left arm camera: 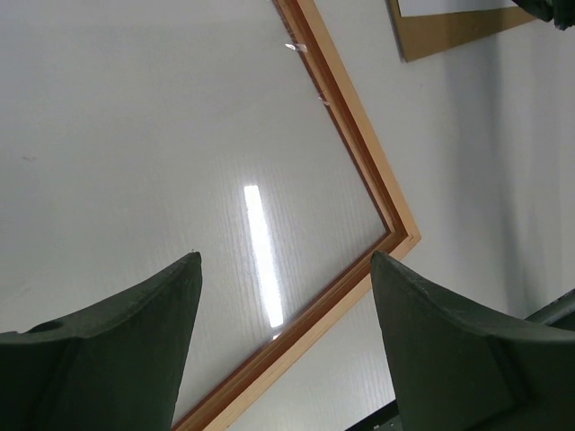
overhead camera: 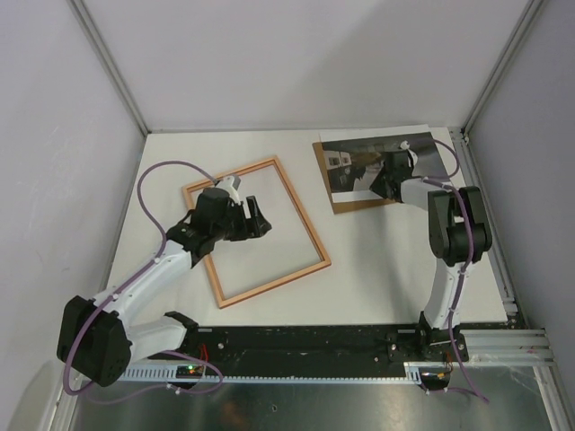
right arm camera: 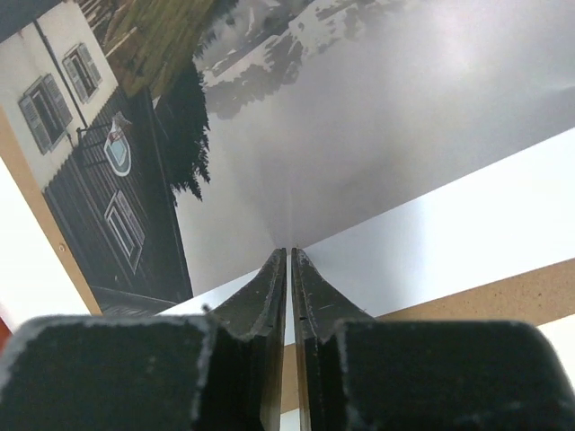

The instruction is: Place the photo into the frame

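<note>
The frame (overhead camera: pixel 302 211) lies flat at centre left, pale wood side up, its clear pane showing the table. My left gripper (overhead camera: pixel 260 218) hovers over the pane, open and empty; in the left wrist view the gripper (left arm camera: pixel 286 260) has its jaws wide apart above the frame's near right corner (left arm camera: pixel 400 235). The photo (overhead camera: pixel 355 162) lies at the back right on the brown backing board (overhead camera: pixel 359 205). My right gripper (overhead camera: pixel 388 184) is shut over the photo's near edge. In the right wrist view the gripper (right arm camera: pixel 289 251) is over the white border of the photo (right arm camera: pixel 314 117), which lies flat.
The backing board (right arm camera: pixel 503 292) pokes out below the photo, and its corner shows in the left wrist view (left arm camera: pixel 449 31). Grey walls close in the table on the left, back and right. A black rail (overhead camera: pixel 314 341) runs along the near edge.
</note>
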Motion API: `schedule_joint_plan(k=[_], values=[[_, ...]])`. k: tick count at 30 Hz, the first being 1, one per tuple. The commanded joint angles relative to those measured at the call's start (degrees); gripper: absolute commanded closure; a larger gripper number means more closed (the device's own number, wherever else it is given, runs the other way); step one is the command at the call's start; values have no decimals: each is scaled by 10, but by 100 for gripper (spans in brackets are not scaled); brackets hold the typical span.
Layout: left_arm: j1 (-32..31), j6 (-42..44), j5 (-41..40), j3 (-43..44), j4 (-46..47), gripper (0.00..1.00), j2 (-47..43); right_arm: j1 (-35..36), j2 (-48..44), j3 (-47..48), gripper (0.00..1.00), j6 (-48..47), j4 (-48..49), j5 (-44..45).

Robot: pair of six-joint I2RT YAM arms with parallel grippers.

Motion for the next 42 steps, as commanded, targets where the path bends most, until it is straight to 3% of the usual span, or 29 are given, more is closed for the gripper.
schedule_joint_plan(k=[1, 16, 26, 32, 36, 42], values=[[-4, -7, 19, -6, 34, 20, 2, -2, -26, -64, 90, -9, -92, 16], [-9, -16, 29, -28, 49, 20, -7, -16, -164, -229, 90, -5, -116, 28], [-12, -33, 43, 1, 77, 20, 41, -31, -328, -341, 90, 11, -171, 31], [-18, -1, 44, 101, 117, 18, 164, -48, -423, -364, 88, 9, -203, 16], [-18, 33, 72, 224, 127, 17, 272, -50, -452, -365, 88, 4, -231, 21], [-18, 73, 186, 456, 127, 18, 463, -55, -506, -365, 84, -3, -262, 21]])
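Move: My right fingertips, nearly shut, are on the photo's near border: its middle lies about 12 cm farther out and 3 cm to the right, with the brown board under it centred some 10 cm ahead and 2 cm right. The frame's middle is about 45 cm left and 12 cm nearer me. From my open left hand, the photo is roughly 34 cm ahead, 45 cm right and 12 cm down; the frame's middle is only 8 cm ahead and 3 cm left, equally low. I drag the photo and the board back towards me with the tips of my almost closed right fingers, drawing that hand some 23 cm back and a little right at table height while the fingers steepen, then lift it about 2 cm. Late on, my left hand, still open, sweeps forward and right, about 18 cm in all, over the frame towards the photo after sinking a little. ##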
